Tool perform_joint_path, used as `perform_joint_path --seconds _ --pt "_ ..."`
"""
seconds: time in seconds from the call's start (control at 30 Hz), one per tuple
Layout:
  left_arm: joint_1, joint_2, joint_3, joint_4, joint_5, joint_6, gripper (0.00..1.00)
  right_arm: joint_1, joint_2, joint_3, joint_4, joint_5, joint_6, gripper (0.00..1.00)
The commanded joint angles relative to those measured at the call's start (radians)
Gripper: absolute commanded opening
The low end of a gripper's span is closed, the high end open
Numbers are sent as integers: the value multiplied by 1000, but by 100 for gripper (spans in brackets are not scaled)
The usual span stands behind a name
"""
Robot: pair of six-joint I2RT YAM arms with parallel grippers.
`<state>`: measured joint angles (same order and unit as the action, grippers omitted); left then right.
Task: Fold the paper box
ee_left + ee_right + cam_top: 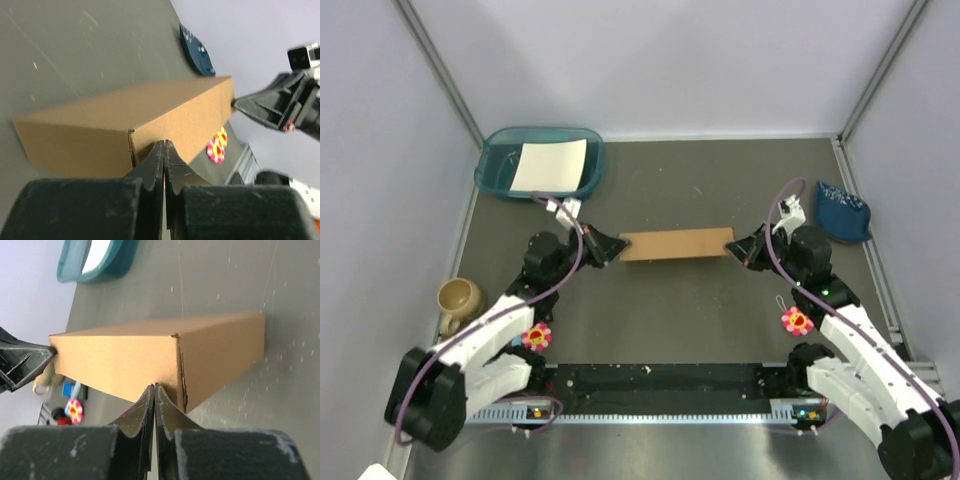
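Note:
The paper box is a closed, long brown cardboard block standing upright in the middle of the table. My left gripper is shut, and its tips press against the box's left end. In the left wrist view the closed tips meet the box just beside a corner seam. My right gripper is shut too and touches the box's right end. Seen from the right wrist, those tips rest on the box close to its corner edge. Nothing is between either pair of jaws.
A teal tray holding a white paper sheet sits at the back left. A dark blue object lies by the right wall. A tan mug stands at the left edge. A black strip runs along the front.

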<state>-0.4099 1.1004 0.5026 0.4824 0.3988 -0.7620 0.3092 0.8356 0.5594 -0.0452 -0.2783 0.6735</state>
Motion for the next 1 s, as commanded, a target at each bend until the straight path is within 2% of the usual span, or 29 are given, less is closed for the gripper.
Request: perform_joint_path --seconds 0.0,0.03,0.07,0.1,0.13,0.17,0.23,0.33,0.47,0.6,0.8,0.97 --pt "-20 -241 -151 -260 -101 58 3 30 -116 -35 -212 7 -2 7" --pt "-20 -301 -136 -296 -135 75 8 30 -156 -14 -254 16 0 21" --pt "-20 -404 -125 -338 -215 70 14 30 -170 9 -269 25 0 26" --pt "-17 -448 -116 -344 -250 72 23 30 -176 66 -291 51 -5 29" --pt "-17 -477 -72 -353 -271 94 40 30 -168 95 -318 62 -8 33" --pt "-17 -490 -41 -387 -288 105 47 28 -162 143 -327 73 -14 35" --pt "-17 -453 48 -421 -299 139 53 28 -145 171 -332 86 -29 38" --pt "-17 -322 96 -475 -275 127 53 28 -104 168 -334 97 -48 37" --pt "-17 -271 50 -502 -253 87 52 28 -107 94 -332 119 -64 37" --pt "-17 -281 -48 -490 -300 69 54 28 -110 56 -340 160 -110 37" --pt "-17 -306 -70 -533 -425 63 56 28 -35 24 -318 166 -112 37" --pt "-15 -257 -61 -584 -474 72 57 28 88 -19 -211 142 -94 37"
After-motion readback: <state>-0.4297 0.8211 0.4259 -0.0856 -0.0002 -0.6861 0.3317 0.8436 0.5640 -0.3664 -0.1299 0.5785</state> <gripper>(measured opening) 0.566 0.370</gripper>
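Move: Leaning back towards the robot, the paper box is between the two shut grippers, which are at the ends of its raised narrow face. Its middle lies about 12 cm right of the left hand, 5 cm ahead and 5 cm below; from the right hand it is 12 cm left, likewise 5 ahead and 5 below. The teal tray is some 25 cm ahead and 21 left of the left hand, 10 below; the pink flower is roughly 14 cm back and 16 right of the right hand, 12 below. Drawing back about 4 cm at once, both hands come free of the box's raised corners and open their fingers, the left wider. They bob up, then sink to some 7–8 cm below where they began, the left swinging 8 cm out to the left and turning about 20 degrees counter-clockwise, the right easing 3 cm to the right, both tipping downward. ##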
